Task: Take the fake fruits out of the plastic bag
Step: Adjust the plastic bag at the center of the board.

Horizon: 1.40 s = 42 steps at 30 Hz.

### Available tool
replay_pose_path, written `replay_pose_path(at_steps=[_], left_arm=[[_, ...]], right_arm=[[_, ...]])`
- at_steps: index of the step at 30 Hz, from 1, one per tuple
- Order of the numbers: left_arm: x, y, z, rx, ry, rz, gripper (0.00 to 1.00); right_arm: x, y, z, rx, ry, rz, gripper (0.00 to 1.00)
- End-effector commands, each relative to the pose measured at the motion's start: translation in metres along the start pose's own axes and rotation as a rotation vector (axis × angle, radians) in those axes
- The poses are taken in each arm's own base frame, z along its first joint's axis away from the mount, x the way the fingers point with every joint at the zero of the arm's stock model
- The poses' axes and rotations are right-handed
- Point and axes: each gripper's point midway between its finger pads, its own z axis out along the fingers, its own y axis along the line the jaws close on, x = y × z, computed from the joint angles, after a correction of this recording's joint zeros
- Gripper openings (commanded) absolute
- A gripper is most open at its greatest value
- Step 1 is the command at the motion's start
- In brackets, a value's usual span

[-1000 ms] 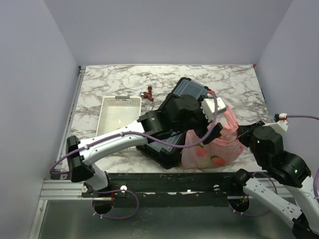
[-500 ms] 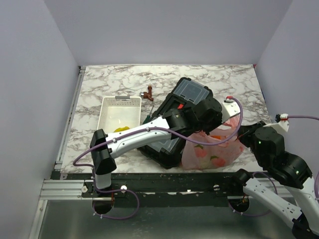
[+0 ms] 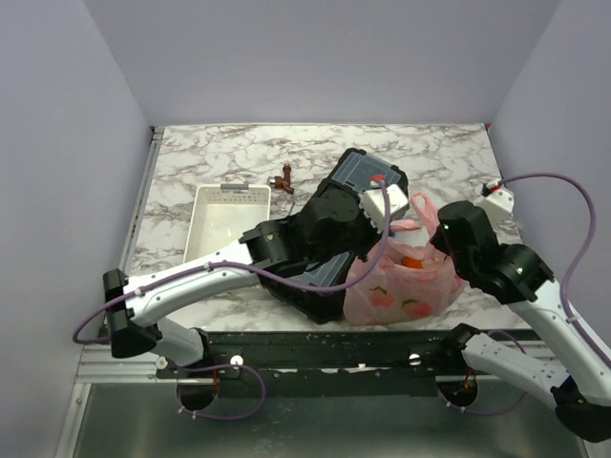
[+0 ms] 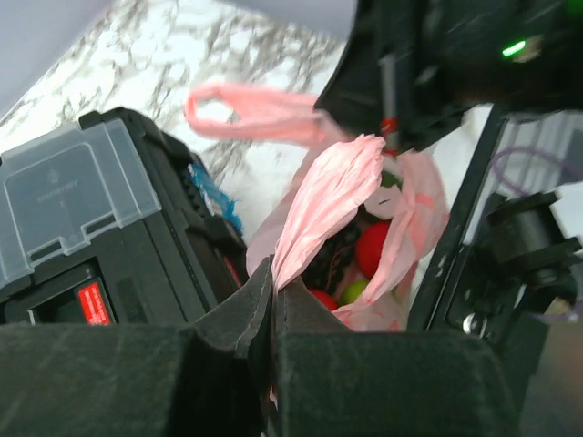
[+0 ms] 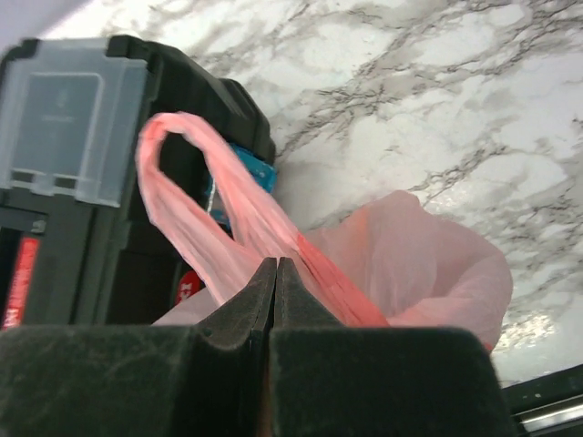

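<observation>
The pink plastic bag [image 3: 401, 286] stands at the table's front edge against a black toolbox [image 3: 353, 181]. My left gripper [image 4: 273, 271] is shut on the bag's near rim and holds the mouth apart. Inside show fake fruits: a red one [image 4: 372, 248], a green one [image 4: 355, 291], a dark grape bunch [image 4: 342, 259] and, from above, an orange one [image 3: 412, 260]. My right gripper [image 5: 276, 264] is shut on the strands of a loop handle [image 5: 182, 196], which stands up over the bag [image 5: 419, 264]. Seen from above, both wrists meet over the bag's top, left [image 3: 393, 229] and right [image 3: 437, 234].
The toolbox [image 4: 73, 200] lies tilted just left of the bag, its clear lid [image 5: 64, 118] facing up. A white tray [image 3: 205, 239] sits at the left. A small brown-red figure [image 3: 283, 180] lies behind it. The table's front edge runs right below the bag.
My left gripper has closed on the bag's rim after its arm swung at the bag. The right arm has moved slightly left over the bag, still holding the handle.
</observation>
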Motion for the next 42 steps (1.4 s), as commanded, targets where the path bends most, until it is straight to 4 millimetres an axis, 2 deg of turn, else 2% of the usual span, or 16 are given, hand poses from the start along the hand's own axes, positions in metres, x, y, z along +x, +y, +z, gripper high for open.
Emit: replay_pose_path(at_steps=[1, 7, 8, 11, 13, 16, 20, 23, 26, 28, 30, 32, 34, 38, 41, 42], left_arm=[[-0.010, -0.014, -0.016, 0.089, -0.158, -0.144, 0.00], [-0.006, -0.012, -0.032, 0.099, -0.251, -0.229, 0.00], [-0.009, -0.011, -0.034, 0.098, -0.272, -0.245, 0.00], [-0.009, -0.008, -0.036, 0.096, -0.295, -0.288, 0.00], [-0.009, -0.010, -0.035, 0.109, -0.298, -0.312, 0.00], [-0.009, -0.017, -0.029, 0.154, -0.265, -0.329, 0.00], [-0.016, -0.022, -0.022, 0.218, -0.253, -0.370, 0.00], [-0.024, -0.022, -0.019, 0.269, -0.249, -0.415, 0.00], [-0.031, -0.023, -0.016, 0.323, -0.236, -0.453, 0.00], [-0.035, -0.025, -0.015, 0.354, -0.232, -0.465, 0.00], [-0.037, -0.026, -0.016, 0.367, -0.232, -0.470, 0.00], [-0.036, -0.026, -0.017, 0.373, -0.230, -0.467, 0.00], [-0.033, -0.024, -0.018, 0.366, -0.228, -0.461, 0.00], [-0.027, -0.021, -0.018, 0.362, -0.222, -0.461, 0.00], [-0.025, -0.023, -0.016, 0.374, -0.220, -0.460, 0.00], [-0.024, -0.024, -0.015, 0.377, -0.217, -0.463, 0.00]], right_arm=[[-0.012, -0.001, 0.016, 0.090, -0.066, -0.119, 0.01], [-0.037, -0.015, 0.042, 0.270, -0.127, -0.203, 0.01], [-0.041, -0.021, 0.052, 0.293, -0.114, -0.200, 0.01], [-0.062, -0.062, 0.076, 0.399, -0.089, -0.149, 0.01], [-0.070, -0.068, 0.079, 0.422, -0.096, -0.117, 0.01], [-0.084, -0.059, 0.078, 0.408, -0.111, -0.099, 0.01], [-0.113, -0.039, 0.072, 0.359, -0.159, -0.077, 0.01], [-0.130, -0.024, 0.076, 0.323, -0.170, -0.099, 0.02], [-0.147, -0.003, 0.081, 0.272, -0.165, -0.124, 0.03], [-0.148, 0.015, 0.082, 0.200, -0.128, -0.131, 0.04], [-0.139, 0.023, 0.082, 0.142, -0.077, -0.150, 0.08], [-0.118, 0.025, 0.080, 0.095, 0.007, -0.181, 0.12], [-0.092, 0.018, 0.071, 0.067, 0.090, -0.197, 0.15], [-0.051, -0.001, 0.041, 0.023, 0.196, -0.201, 0.26], [-0.039, -0.015, 0.016, 0.015, 0.219, -0.204, 0.36], [-0.036, -0.019, 0.008, 0.007, 0.224, -0.208, 0.37]])
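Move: About 6 cm to the right hand's left, 2 cm back and some 15 cm below is the middle of the plastic bag, whose right side that hand grips. The bag's free handle loop sticks up roughly 6 cm ahead and 4 cm left of it, and the toolbox's middle lies about 12 cm ahead, 22 cm left and 20 cm down. From the left hand, pinching the other handle, the bag's middle is about 6 cm right, 2 cm ahead and 20 cm below. Drawing the bag's right side away from the left hand, the right hand swings about 10 cm right and 6 cm forward with shut fingers. It climbs some 10 cm while reaching farther forward, then comes back down, back and to the left, fingers opening about a third. The left hand keeps its pinch, eases back 2 cm and tips its fingertips up some 25 degrees while rolling. ##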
